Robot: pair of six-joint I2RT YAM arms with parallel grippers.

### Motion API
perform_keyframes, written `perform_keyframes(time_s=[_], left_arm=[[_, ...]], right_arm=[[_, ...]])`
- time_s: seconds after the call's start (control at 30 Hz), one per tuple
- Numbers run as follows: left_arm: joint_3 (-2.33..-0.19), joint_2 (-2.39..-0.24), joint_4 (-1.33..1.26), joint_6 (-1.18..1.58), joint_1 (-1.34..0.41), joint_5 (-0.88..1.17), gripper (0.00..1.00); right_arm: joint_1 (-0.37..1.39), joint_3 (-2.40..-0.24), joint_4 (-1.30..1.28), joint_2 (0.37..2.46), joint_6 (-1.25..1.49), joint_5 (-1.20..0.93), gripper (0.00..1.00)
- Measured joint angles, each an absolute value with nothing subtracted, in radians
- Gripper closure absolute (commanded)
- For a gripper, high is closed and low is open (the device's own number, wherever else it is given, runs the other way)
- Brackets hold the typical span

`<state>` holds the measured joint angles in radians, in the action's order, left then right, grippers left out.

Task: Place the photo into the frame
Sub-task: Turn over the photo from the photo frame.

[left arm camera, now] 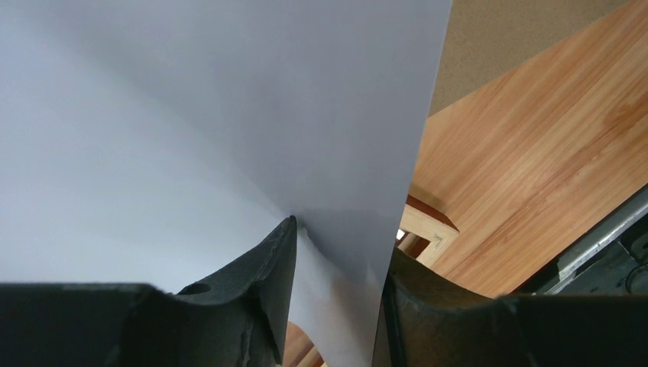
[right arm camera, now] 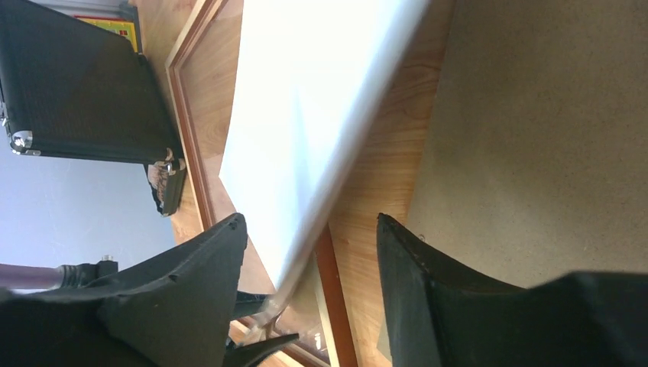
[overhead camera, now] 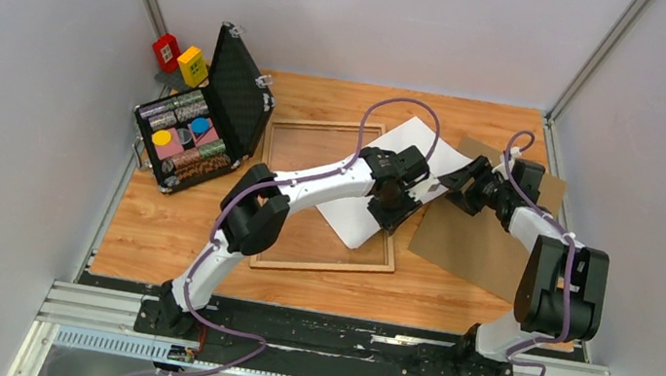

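Observation:
The photo [overhead camera: 356, 219] lies white side up, slanted across the right part of the frame [overhead camera: 318, 268], which rests flat on the table. My left gripper [overhead camera: 396, 202] is at the photo's right edge. In the left wrist view its jaws stand apart with the sheet [left arm camera: 229, 115] running between them, and one fingertip [left arm camera: 284, 233] touches the paper. My right gripper [overhead camera: 450, 183] faces it from the right. It is open [right arm camera: 309, 222], and the photo's lifted, blurred edge [right arm camera: 306, 99] lies between its fingers. The frame's reddish rail [right arm camera: 187, 115] shows beneath.
A brown backing board [overhead camera: 479, 243] lies on the table to the right of the frame, under the right arm. An open black case [overhead camera: 210, 122] with coloured items stands at the back left. Red [overhead camera: 166, 51] and yellow [overhead camera: 193, 65] blocks sit behind it.

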<state>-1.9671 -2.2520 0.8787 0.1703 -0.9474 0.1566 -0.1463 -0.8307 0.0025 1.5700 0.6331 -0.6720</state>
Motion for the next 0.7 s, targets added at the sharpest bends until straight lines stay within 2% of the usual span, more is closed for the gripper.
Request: perform_keyframes(time_s=[0.07, 0.17, 0.27, 0.33, 0.47, 0.7], left_arm=[[-1.972, -2.252, 0.879, 0.173, -0.95, 0.157, 0.38], [-1.982, -2.252, 0.88, 0.176, -0.954, 0.157, 0.26], [-1.99, -2.252, 0.881, 0.179, -0.956, 0.159, 0.07], [-1.991, -2.252, 0.881, 0.178, -0.956, 0.162, 0.01], [-1.989, -2.25, 0.879, 0.175, -0.956, 0.177, 0.0], [-1.825, -2.084, 0.843, 0.117, -0.936, 0.202, 0.0]], right_arm=[[-0.145, -0.831, 0.005, 1.578, 0.633, -0.671, 0.5], [-0.144, -0.831, 0.009, 1.589, 0.632, -0.67, 0.6], [-0.144, -0.834, 0.015, 1.604, 0.63, -0.672, 0.7], [-0.144, -0.844, 0.018, 1.626, 0.625, -0.676, 0.79], [-0.145, -0.877, 0.02, 1.678, 0.614, -0.699, 0.98], [-0.146, -0.949, 0.013, 1.733, 0.584, -0.778, 1.0]])
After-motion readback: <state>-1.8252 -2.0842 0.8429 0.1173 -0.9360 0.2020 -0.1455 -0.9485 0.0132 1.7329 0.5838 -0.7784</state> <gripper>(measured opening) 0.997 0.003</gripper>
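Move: The photo, white back up, bows between my hands: its right-hand edge runs about 2 cm ahead of and 2 cm left of my right hand, between the open fingers. From that hand the frame's middle is some 27 cm left, 5 cm back, 8 cm down; the cardboard's middle is 9 cm right, 3 cm back. From my left hand the photo's middle is about 9 cm ahead, and the frame's about 14 cm left, 5 cm ahead. I hand the photo over: my right hand sinks about 2 cm, then eases forward some 2 cm, shutting its fingers on the photo's right-hand edge. Meanwhile my left fingers, already parting, spread wide and let go of the photo near its front corner; that hand then lifts clear by nearly 4 cm, drifting left and a little back. ##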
